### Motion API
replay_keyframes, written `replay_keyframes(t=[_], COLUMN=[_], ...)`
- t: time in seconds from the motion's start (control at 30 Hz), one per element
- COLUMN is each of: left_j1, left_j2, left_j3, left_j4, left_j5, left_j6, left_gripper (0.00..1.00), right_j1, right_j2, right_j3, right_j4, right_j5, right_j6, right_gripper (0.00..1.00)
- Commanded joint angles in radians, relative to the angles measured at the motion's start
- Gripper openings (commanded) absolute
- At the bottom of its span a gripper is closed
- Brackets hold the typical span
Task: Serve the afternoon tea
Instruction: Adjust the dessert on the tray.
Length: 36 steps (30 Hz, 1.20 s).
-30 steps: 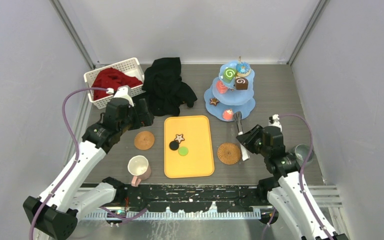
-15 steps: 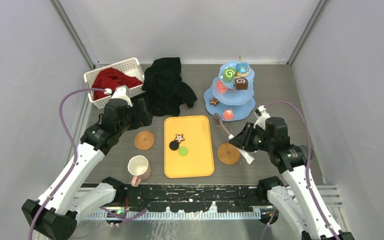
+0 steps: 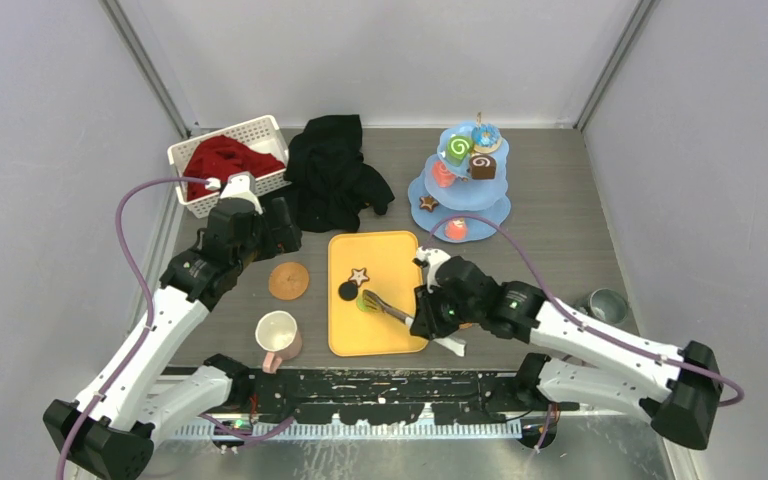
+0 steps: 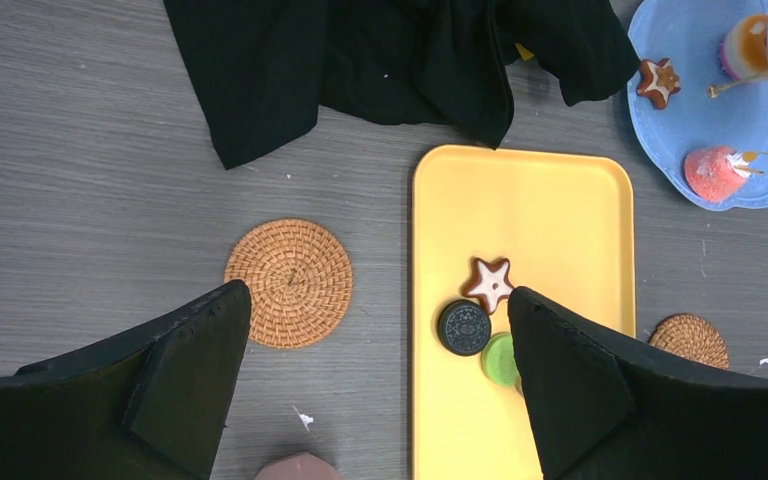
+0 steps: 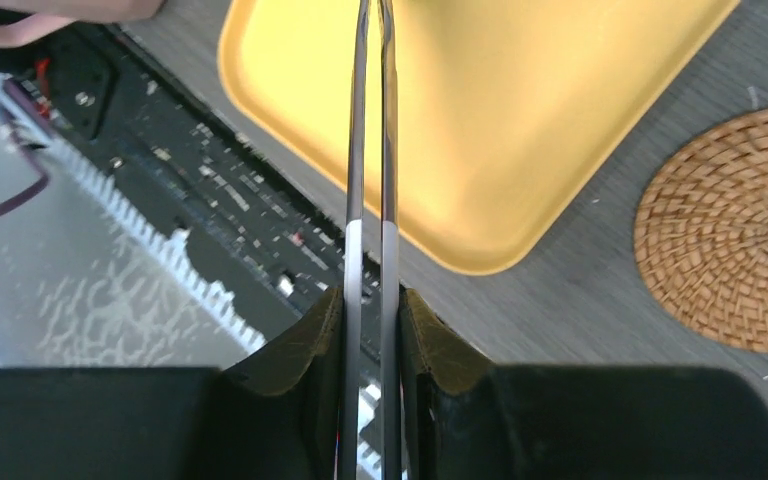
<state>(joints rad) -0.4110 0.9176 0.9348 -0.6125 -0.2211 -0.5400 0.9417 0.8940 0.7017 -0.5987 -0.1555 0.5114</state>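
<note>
The pale-blue three-tier stand (image 3: 480, 208) holds several toy sweets at the back right. On the orange-yellow tray (image 3: 390, 260) lie a star cookie (image 3: 359, 275), a black round cookie (image 3: 348, 291) and a green round sweet (image 3: 367, 301). My right gripper (image 3: 426, 316) is shut on metal tongs (image 3: 392, 311), whose tips reach the green sweet. In the right wrist view the tongs (image 5: 372, 150) run out over the tray (image 5: 480, 120). My left gripper (image 3: 288, 228) hovers open and empty left of the tray. The pink-handled cream mug (image 3: 278, 335) stands front left, the grey metal mug (image 3: 605, 303) far right.
A black cloth (image 3: 335, 175) lies behind the tray, next to a white basket (image 3: 260, 130) with red cloth. One woven coaster (image 3: 288, 280) lies left of the tray. Another coaster (image 5: 730, 230) lies to the right of the tray, under my right arm.
My right arm has swung left with the tongs, from beside the stand to over the tray, bringing the tips to the green sweet. The left arm has barely moved.
</note>
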Motion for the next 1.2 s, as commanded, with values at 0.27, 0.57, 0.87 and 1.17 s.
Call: replay_keyframes(t=[0.27,0.57,0.87,1.17], left_j1=[0.003,0.005,0.004,0.004], left_j2=[-0.038,-0.036,-0.035,-0.029], left_j3=[0.039,0.034,0.032,0.032], left_j4=[-0.013,-0.007,-0.006,0.002], left_j5=[-0.029,-0.019,-0.023,-0.01], left_j6=[0.001,-0.01,-0.004,-0.007], left_gripper=[0.99,0.99,0.99,0.99], right_j1=[0.022,0.021,0.019,-0.015], right_j2=[0.183,0.276,0.285,0.204], right_j3=[0.101,0.11,0.076,0.062], right_j4=[0.232,0.349,0.302,0.094], right_j5=[0.12,0.155,0.158,0.28], right_j6=[-0.01,-0.011,-0.008,-0.005], right_gripper=[0.01,0.01,0.01,0.01])
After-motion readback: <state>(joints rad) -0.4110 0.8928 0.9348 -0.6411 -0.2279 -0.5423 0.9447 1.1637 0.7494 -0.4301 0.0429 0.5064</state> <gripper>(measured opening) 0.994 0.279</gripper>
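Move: The star cookie on the yellow tray lies about 13 cm ahead of the right hand, 14 cm to its left and 14 cm below; that hand already holds the tongs. The black cookie is roughly 3 cm to the left of the star and 4 cm nearer the robot, and the green cookie 7 cm nearer and 2 cm to the right of the star. From the left hand the star is some 11 cm right, 1 cm back and 22 cm below. The star cookie is met by the tongs' tips, which start over the green one: the right hand carries them forward about 6 cm and left about 5 cm, dipping slightly, then sinks a little more and sweeps back right some 3 cm, turning slightly clockwise and pushing the star along the tray. The fingers keep their shut hold on the tongs. ##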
